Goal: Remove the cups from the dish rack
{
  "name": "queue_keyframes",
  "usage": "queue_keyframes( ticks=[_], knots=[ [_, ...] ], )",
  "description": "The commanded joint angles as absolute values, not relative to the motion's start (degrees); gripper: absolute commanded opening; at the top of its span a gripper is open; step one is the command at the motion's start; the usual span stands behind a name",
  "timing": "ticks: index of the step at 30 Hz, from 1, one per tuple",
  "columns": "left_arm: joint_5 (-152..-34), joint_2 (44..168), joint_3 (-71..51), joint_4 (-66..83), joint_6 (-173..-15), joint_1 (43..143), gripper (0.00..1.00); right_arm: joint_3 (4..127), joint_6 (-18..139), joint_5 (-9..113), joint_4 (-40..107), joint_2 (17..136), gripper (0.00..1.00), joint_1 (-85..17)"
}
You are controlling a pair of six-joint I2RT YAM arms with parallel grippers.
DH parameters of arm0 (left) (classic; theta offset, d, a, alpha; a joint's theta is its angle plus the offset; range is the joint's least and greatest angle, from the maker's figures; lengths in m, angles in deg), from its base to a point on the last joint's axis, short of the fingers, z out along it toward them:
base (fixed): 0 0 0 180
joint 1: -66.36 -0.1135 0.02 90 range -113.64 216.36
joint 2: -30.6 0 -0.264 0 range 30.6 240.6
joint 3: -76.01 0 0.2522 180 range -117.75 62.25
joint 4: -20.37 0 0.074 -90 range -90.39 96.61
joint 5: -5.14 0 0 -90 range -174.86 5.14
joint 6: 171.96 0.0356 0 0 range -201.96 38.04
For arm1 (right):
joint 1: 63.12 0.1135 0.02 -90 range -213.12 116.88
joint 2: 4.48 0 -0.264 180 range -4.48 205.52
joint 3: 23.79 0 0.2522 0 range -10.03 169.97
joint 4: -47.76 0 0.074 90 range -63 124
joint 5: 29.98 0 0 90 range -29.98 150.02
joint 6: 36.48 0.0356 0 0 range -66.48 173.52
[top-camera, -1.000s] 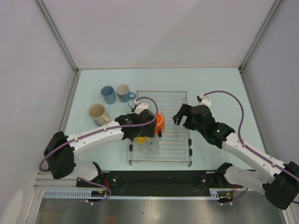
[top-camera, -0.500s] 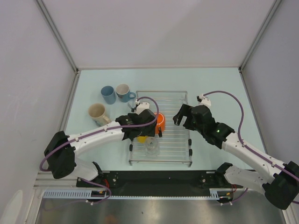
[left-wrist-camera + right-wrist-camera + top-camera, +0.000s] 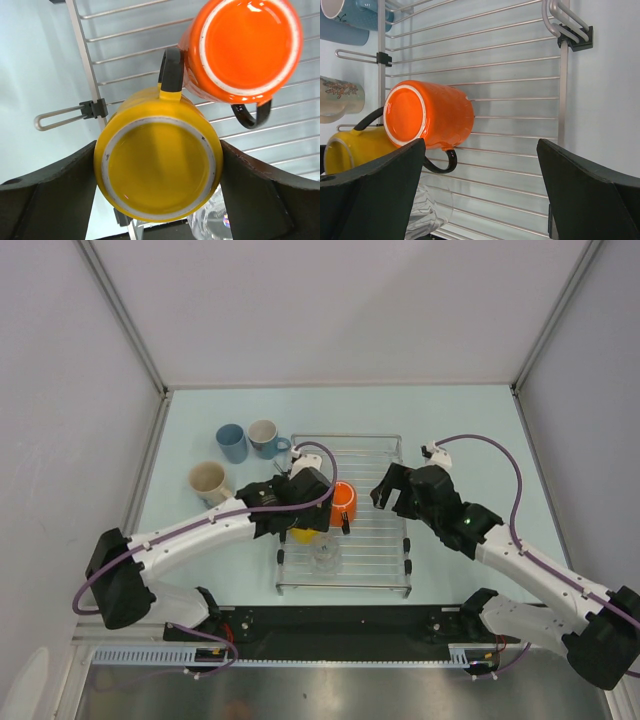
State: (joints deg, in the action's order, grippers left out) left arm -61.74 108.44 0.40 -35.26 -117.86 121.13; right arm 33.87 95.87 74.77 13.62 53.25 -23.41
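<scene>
The silver wire dish rack (image 3: 370, 540) lies in the middle of the table. My left gripper (image 3: 303, 530) is shut on the yellow cup (image 3: 157, 167), which is bottom-up at the rack's left edge; both fingers press its sides. The orange mug (image 3: 343, 502) lies on the rack right beside it, also in the left wrist view (image 3: 245, 45) and the right wrist view (image 3: 427, 115). The small clear glass (image 3: 325, 555) lies on the rack near the front. My right gripper (image 3: 393, 490) is open and empty above the rack's right part (image 3: 520, 65).
Two light blue cups (image 3: 231, 443) (image 3: 264, 437) and the beige cup (image 3: 208, 482) stand on the table left of the rack. Grey walls enclose the table on three sides.
My left arm has shifted slightly, its elbow moving left and its wrist a little away from me, with the yellow cup between its fingers. The right arm has not moved.
</scene>
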Motion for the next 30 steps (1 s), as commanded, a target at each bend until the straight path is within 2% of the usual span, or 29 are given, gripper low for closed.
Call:
queue_keyframes(
  ticks=[1, 13, 18, 25, 30],
  knots=[
    [-61.0, 102.5, -5.1, -35.4, -115.2, 121.6, 0.0, 35.3, 95.1, 76.4, 13.6, 51.2, 1.0, -23.0],
    [-60.0, 99.4, -16.6, -35.1, -111.3, 121.6, 0.0, 38.7, 94.9, 83.6, 10.9, 49.5, 1.0, -23.2],
    [-69.9, 94.4, -10.0, -20.6, -110.9, 119.7, 0.0, 36.3, 94.5, 83.1, 16.9, 45.9, 1.0, -23.8],
    [-87.6, 87.0, 3.8, 1.1, -116.3, 110.8, 0.0, 34.2, 96.0, 68.0, 24.2, 41.1, 1.0, -30.3],
    [-99.7, 86.0, 15.0, 19.7, -127.2, 101.4, 0.0, 28.7, 99.5, 55.4, 33.5, 36.8, 0.98, -34.5]
  ],
)
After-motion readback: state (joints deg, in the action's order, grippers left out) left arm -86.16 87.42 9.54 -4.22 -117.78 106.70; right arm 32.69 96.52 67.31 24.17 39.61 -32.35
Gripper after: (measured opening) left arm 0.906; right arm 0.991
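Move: The left hand already has the yellow cup between its pads, just clear of the rack. The orange cup lies about 9 cm to the hand's right and 5 cm ahead, some 3 cm lower; the clear glass is about 8 cm back, 5 cm right and likewise 3 cm lower. From the empty right hand, the yellow cup is roughly 19 cm left, 4 cm back and 3 cm below. Still pinching the yellow cup across its sides, the left gripper lifts it almost straight up, about 15 cm away from the rack, easing slightly forward and rolling so the fingers swing up towards the right, mostly late in the rise. The right hand, open and empty, climbs about 10 cm, drifts a little right and tips its fingers upward. ##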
